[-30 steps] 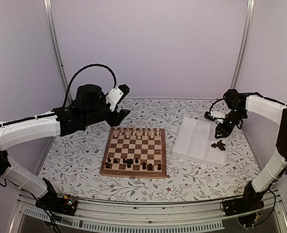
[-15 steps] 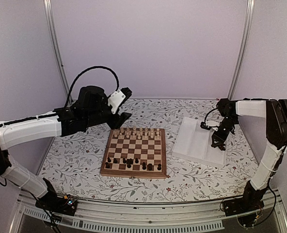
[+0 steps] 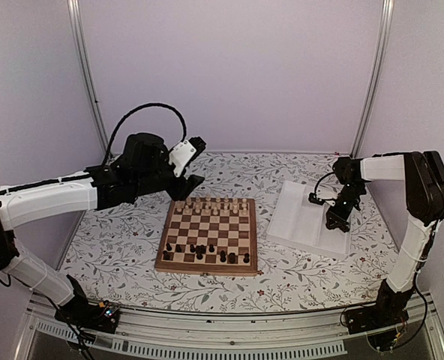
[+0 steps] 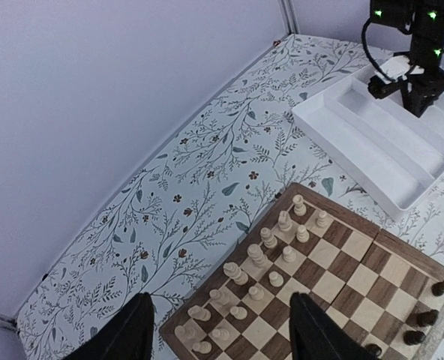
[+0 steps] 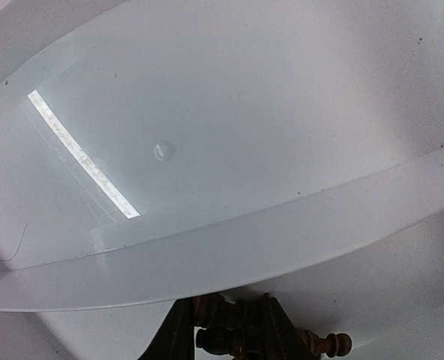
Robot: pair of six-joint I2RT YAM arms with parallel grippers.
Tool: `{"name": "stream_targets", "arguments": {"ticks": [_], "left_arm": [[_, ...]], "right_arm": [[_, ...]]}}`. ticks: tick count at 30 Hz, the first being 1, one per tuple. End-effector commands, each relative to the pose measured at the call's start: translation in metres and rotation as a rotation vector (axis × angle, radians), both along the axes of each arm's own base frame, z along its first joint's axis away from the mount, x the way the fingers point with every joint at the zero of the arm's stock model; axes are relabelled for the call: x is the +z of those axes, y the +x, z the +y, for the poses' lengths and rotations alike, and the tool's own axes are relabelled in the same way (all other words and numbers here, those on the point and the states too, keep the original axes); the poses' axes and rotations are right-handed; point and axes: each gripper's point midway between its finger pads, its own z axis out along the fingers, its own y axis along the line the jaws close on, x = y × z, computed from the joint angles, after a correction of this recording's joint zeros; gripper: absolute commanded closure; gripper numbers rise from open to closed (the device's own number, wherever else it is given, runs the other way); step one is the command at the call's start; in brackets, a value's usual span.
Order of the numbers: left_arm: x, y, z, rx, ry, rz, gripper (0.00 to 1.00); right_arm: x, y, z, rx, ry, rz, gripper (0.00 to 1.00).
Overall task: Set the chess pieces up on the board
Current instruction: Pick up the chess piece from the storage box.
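The board (image 3: 207, 225) lies mid-table, also visible in the left wrist view as board (image 4: 342, 262). Several dark chess pieces (image 3: 207, 251) stand unevenly on its two near rows, and pale pieces (image 3: 211, 205) fill the far rows. My left gripper (image 3: 196, 160) hovers open above the board's far left corner, its fingers (image 4: 124, 334) empty. My right gripper (image 3: 333, 221) is down in the white tray (image 3: 301, 217). In the right wrist view it (image 5: 223, 330) is shut on a dark chess piece (image 5: 222, 341), with another dark piece (image 5: 327, 345) lying just beside it.
The ridged white tray (image 4: 372, 150) sits right of the board on the floral tablecloth (image 3: 117, 247). The right arm (image 4: 417, 67) rises over the tray's far end. Enclosure walls and metal posts stand close behind and at both sides.
My right gripper dropped onto the dark pieces lying in the tray, jaws narrowing. The left arm held nearly still and stayed open.
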Motion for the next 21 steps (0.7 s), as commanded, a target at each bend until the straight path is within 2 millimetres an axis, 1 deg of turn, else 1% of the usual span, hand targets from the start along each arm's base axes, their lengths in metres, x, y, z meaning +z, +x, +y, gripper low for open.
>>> {"name": "stream_targets", "arguments": {"ticks": [1,7,12,14,17,19,21], "left_arm": [[0.004,-0.003,-0.011,-0.034,0.002,0.000,0.36],[0.002,-0.004,-0.013,-0.040,0.006,0.005,0.37],[0.001,-0.006,-0.016,-0.050,-0.009,0.021,0.36],[0.001,-0.007,-0.019,-0.057,-0.035,0.042,0.36],[-0.002,-0.010,-0.031,-0.102,-0.114,0.118,0.34],[-0.005,-0.013,-0.045,-0.131,-0.197,0.215,0.34],[0.000,-0.015,-0.059,-0.159,-0.311,0.316,0.34]], "right_arm": [[0.001,-0.006,0.005,-0.011,0.039,0.018,0.81],[0.037,0.004,0.015,-0.008,0.111,-0.101,0.80],[0.059,0.003,0.018,0.017,0.144,-0.190,0.80],[0.076,0.003,0.024,0.037,0.176,-0.233,0.79],[0.101,0.000,0.043,0.090,0.234,-0.291,0.79],[0.119,-0.001,0.061,0.150,0.246,-0.356,0.78],[0.135,-0.005,0.083,0.221,0.246,-0.421,0.77]]}}
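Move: With a dark chess piece already pinched down in the storage box, the right hand has the board's middle some 53 cm to its left and about 4 cm nearer the base, roughly at its own height. The dark pieces already set up stand along the near edge, about 53 cm left and 12 cm back. The remaining pieces lie 1 to 2 cm ahead and to the right; the box's middle is 12 cm left, 2 cm ahead. From the left hand the board's middle is about 23 cm down, 4 cm right and 3 cm back. Keeping its pinch on the dark piece, the right hand lifts it away from the remaining pieces and up out of the storage box, slowly at first, then fast, about 10 cm in all. Late in the rise it also swings some 4 cm left towards the board, its fingertips tipping forward and a little left by roughly 20 degrees. The left hand, still open, slides about 3 cm right near the end. ##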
